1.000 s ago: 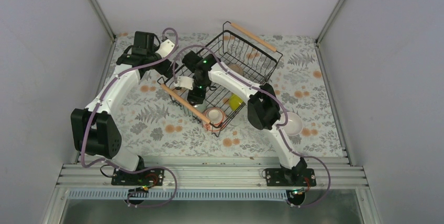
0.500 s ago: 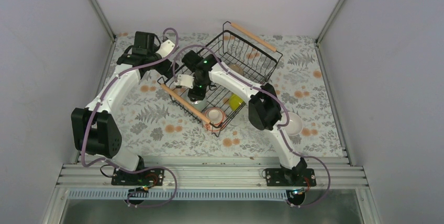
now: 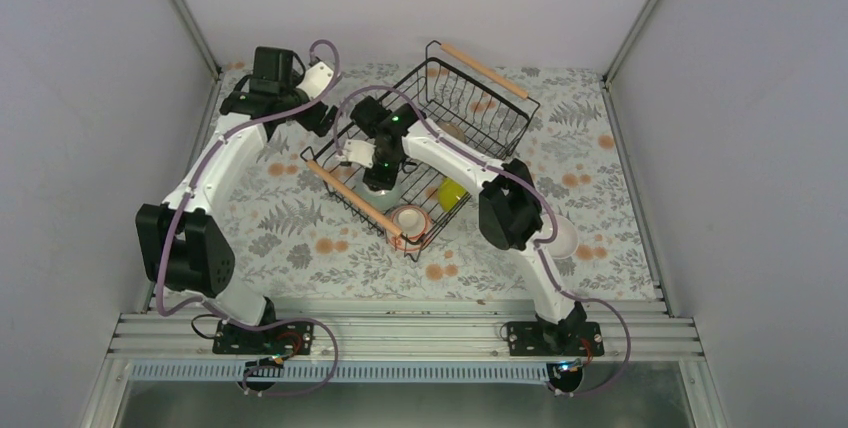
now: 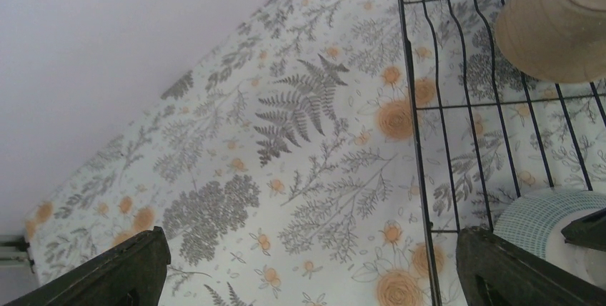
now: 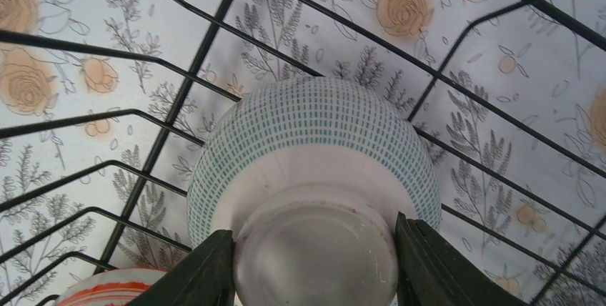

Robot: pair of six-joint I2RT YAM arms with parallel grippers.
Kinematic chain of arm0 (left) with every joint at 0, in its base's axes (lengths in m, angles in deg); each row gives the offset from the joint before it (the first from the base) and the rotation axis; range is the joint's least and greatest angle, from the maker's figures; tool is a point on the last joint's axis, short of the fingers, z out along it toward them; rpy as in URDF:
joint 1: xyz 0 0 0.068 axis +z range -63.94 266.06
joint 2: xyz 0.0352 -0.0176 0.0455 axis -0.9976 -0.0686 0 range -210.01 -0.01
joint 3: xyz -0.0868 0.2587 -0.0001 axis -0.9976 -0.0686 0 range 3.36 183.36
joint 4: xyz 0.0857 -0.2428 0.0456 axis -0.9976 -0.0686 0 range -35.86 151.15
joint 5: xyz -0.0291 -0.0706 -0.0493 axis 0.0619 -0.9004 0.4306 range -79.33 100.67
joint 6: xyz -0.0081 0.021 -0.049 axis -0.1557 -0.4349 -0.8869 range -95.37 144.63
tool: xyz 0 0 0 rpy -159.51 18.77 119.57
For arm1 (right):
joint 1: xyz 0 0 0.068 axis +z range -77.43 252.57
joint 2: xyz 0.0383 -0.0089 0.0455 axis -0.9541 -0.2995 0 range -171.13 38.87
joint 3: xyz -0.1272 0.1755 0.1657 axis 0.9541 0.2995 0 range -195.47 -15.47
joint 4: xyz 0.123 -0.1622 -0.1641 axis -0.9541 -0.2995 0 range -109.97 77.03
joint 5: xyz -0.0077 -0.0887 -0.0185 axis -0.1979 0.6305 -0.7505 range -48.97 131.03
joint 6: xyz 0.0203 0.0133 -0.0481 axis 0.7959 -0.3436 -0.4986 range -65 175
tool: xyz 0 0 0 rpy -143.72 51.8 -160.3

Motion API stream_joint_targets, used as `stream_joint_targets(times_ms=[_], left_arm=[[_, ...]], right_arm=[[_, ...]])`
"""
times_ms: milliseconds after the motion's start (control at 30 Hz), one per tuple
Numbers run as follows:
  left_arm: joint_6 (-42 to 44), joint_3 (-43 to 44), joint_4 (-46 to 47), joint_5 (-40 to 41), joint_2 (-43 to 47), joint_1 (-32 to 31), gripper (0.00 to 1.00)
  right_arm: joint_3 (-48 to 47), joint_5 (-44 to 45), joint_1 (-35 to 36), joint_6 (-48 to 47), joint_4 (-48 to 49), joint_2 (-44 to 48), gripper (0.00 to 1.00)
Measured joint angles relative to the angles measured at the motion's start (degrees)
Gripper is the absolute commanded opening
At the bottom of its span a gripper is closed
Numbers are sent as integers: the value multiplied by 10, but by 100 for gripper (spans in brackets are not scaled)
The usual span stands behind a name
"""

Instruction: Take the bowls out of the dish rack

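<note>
The dish rack (image 3: 486, 71) sits slantwise on the flowered table. My right gripper (image 3: 378, 184) reaches down into its near-left part. In the right wrist view that gripper (image 5: 314, 267) is shut on the foot ring of the upside-down pale mint bowl (image 5: 314, 134), above the rack wires (image 5: 214, 27). Also in the rack are a tan bowl (image 3: 452, 132), a yellow-green bowl (image 3: 450, 193) and a white bowl with a red-orange band (image 3: 408, 220). A white bowl (image 3: 562, 238) lies on the table to the right. My left gripper (image 4: 314, 252) hangs open over the cloth beside the rack's left wall (image 4: 409, 77).
The left wrist view shows the tan bowl (image 4: 561, 27) and the mint bowl's rim (image 4: 532, 220) behind the wire wall. Grey walls close in on the left, back and right. The right arm's elbow (image 3: 510, 213) hangs over the white bowl's edge.
The right jaws have closed onto the mint bowl's foot. The left wrist has shifted slightly back and to the left, still open.
</note>
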Motion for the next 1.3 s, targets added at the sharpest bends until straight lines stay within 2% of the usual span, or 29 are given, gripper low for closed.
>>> stream_joint_targets(times_ms=[267, 467, 833, 1067, 1300], left_arm=[[0, 70, -13, -11, -18, 0, 100], [-3, 164, -48, -61, -63, 0, 100], [-26, 349, -160, -201, -182, -2, 100], [-41, 450, -229, -308, -269, -3, 100], [-44, 490, -288, -411, -330, -5, 100]], right_arm=[[19, 52, -10, 10, 17, 24, 19], [38, 77, -26, 16, 29, 81, 18], [83, 109, -52, 19, 50, 199, 19], [105, 115, -73, 20, 54, 236, 19], [105, 121, -90, 19, 54, 253, 20]])
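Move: The right hand already grips the green-dotted bowl by its foot. The white bowl on the open table lies about 39 cm to its right, 10 cm back and 6 cm lower. In the rack, some 5 cm below that hand, the beige bowl is 10 cm ahead and 14 cm right, and the yellow-green one is level, 17 cm right. From the left hand, the beige bowl is straight right about 23 cm and 19 cm down; the green-dotted bowl is 10 cm right, 10 cm back, 17 cm below. Keeping its pinch on the green-dotted bowl's foot, the right hand first eases forward and right, then lifts it steeply out of the rack, about 16 cm up and 11 cm right, fingertips tilting outward some 20 degrees. The left hand, open and empty, rises, swings about 11 cm right towards the beige bowl and sinks a little at the end, rolling and turning clockwise. ##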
